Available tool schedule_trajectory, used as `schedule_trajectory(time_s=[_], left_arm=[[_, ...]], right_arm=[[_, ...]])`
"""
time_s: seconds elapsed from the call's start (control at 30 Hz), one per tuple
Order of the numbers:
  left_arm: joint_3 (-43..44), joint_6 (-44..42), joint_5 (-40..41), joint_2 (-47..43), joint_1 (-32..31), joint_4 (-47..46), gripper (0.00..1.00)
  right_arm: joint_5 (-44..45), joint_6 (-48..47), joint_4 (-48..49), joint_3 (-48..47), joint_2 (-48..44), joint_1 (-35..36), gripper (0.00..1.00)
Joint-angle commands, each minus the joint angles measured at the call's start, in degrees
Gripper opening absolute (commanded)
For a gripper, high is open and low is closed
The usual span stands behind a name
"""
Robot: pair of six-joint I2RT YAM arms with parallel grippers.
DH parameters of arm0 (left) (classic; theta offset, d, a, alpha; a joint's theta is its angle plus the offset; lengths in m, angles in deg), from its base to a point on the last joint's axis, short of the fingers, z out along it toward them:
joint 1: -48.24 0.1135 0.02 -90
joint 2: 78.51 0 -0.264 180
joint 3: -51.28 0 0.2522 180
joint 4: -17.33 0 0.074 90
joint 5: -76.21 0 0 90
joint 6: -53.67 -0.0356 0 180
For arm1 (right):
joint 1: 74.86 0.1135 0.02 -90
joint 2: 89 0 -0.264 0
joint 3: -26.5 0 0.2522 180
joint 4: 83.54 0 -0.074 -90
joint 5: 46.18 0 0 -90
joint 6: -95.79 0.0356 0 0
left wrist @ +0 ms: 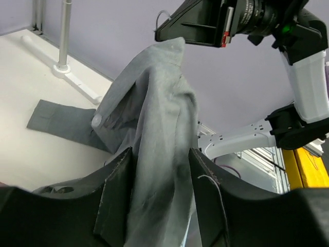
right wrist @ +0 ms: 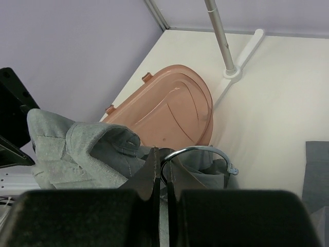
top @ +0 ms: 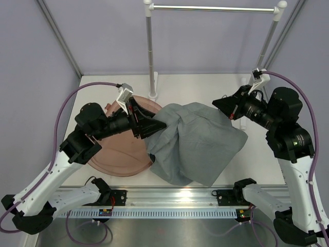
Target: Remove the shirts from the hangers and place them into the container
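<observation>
The grey-green shirt (top: 198, 141) hangs in a bunched drape above the table, its lower left part over the right rim of the pinkish container (top: 113, 157). My right gripper (top: 217, 103) holds its top: in the right wrist view the jaws (right wrist: 165, 164) are shut on the hanger's wire hook (right wrist: 205, 151), with the shirt collar (right wrist: 87, 146) beside them. The rest of the hanger is hidden in the cloth. My left gripper (top: 158, 125) is at the shirt's left edge. Its fingers (left wrist: 115, 200) stand apart, with shirt cloth (left wrist: 154, 113) hanging loosely between them.
The white-and-metal garment rail (top: 150, 51) stands at the back, with its base on the table behind the tub. A shirt sleeve (left wrist: 56, 121) lies flat on the white table. The container (right wrist: 169, 110) lies below and ahead of the right gripper.
</observation>
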Motion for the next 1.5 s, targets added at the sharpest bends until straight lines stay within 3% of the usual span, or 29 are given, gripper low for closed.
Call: schedule_trajectory(time_s=[0.0, 0.03, 0.07, 0.2, 0.53, 0.73, 1.1, 1.27, 1.37, 1.47], left_arm=[[0.17, -3.48, 2.52, -1.84, -0.24, 4.95, 0.47], [0.26, -3.57, 3.13, -1.84, -0.24, 5.91, 0.44], [0.34, -3.66, 3.57, -1.67, -0.24, 6.44, 0.32], [2.19, -4.36, 8.40, -0.97, -0.24, 8.90, 0.00], [5.70, -6.73, 27.73, -3.25, -0.24, -2.86, 0.00], [5.09, -8.58, 27.48, -6.06, -0.24, -6.91, 0.00], [-4.22, -10.43, 33.28, -15.55, -0.24, 2.39, 0.00], [-8.18, -9.90, 33.72, -18.46, -0.15, 3.63, 0.00], [-10.02, -8.94, 29.35, -17.32, -0.24, 3.64, 0.00], [-10.12, -9.37, 13.84, -13.12, -0.24, -0.74, 0.04]], right_arm=[[2.72, -1.31, -2.85, -3.57, -1.64, 0.36, 0.00], [2.99, -1.48, -3.55, -3.83, -1.73, 0.36, 0.00], [3.42, -1.83, -5.03, -4.18, -1.73, 0.44, 0.00], [6.93, -3.24, -9.78, -4.98, -1.99, 0.36, 0.00], [22.22, -4.30, -18.92, -3.31, -3.75, 0.36, 0.00], [35.41, -3.16, -20.34, -2.61, -2.61, 0.36, 0.00], [46.75, 0.27, -18.85, -2.61, -3.05, 0.44, 0.00], [44.39, 0.53, -16.48, -1.81, -3.31, 0.36, 0.00], [37.66, -0.60, -13.32, -1.20, -4.36, 0.36, 0.00], [28.96, -2.36, -11.82, -1.29, -3.84, 0.36, 0.00]])
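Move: The shirt's left end hangs between the left gripper's half-open fingers, about 3 cm to its right and 2 cm below. The hanger hook is already pinched in the right gripper, roughly 24 cm to the left hand's right, 8 cm farther out and about level. The container lies some 16 cm ahead and 16 cm left of the left hand, about 35 cm below. From the right hand, the shirt's middle is around 9 cm left, 8 cm back and 12 cm below. Dip the left gripper a little and pinch the shirt's left end, then swing forward and up and draw it left, dropping again and turning about 25 degrees counter-clockwise, to end some 8 cm left. Keep the right gripper shut on the hanger hook and pull it right about 9 cm and down 4 cm, away from the left hand, swinging it some 30 degrees clockwise. ##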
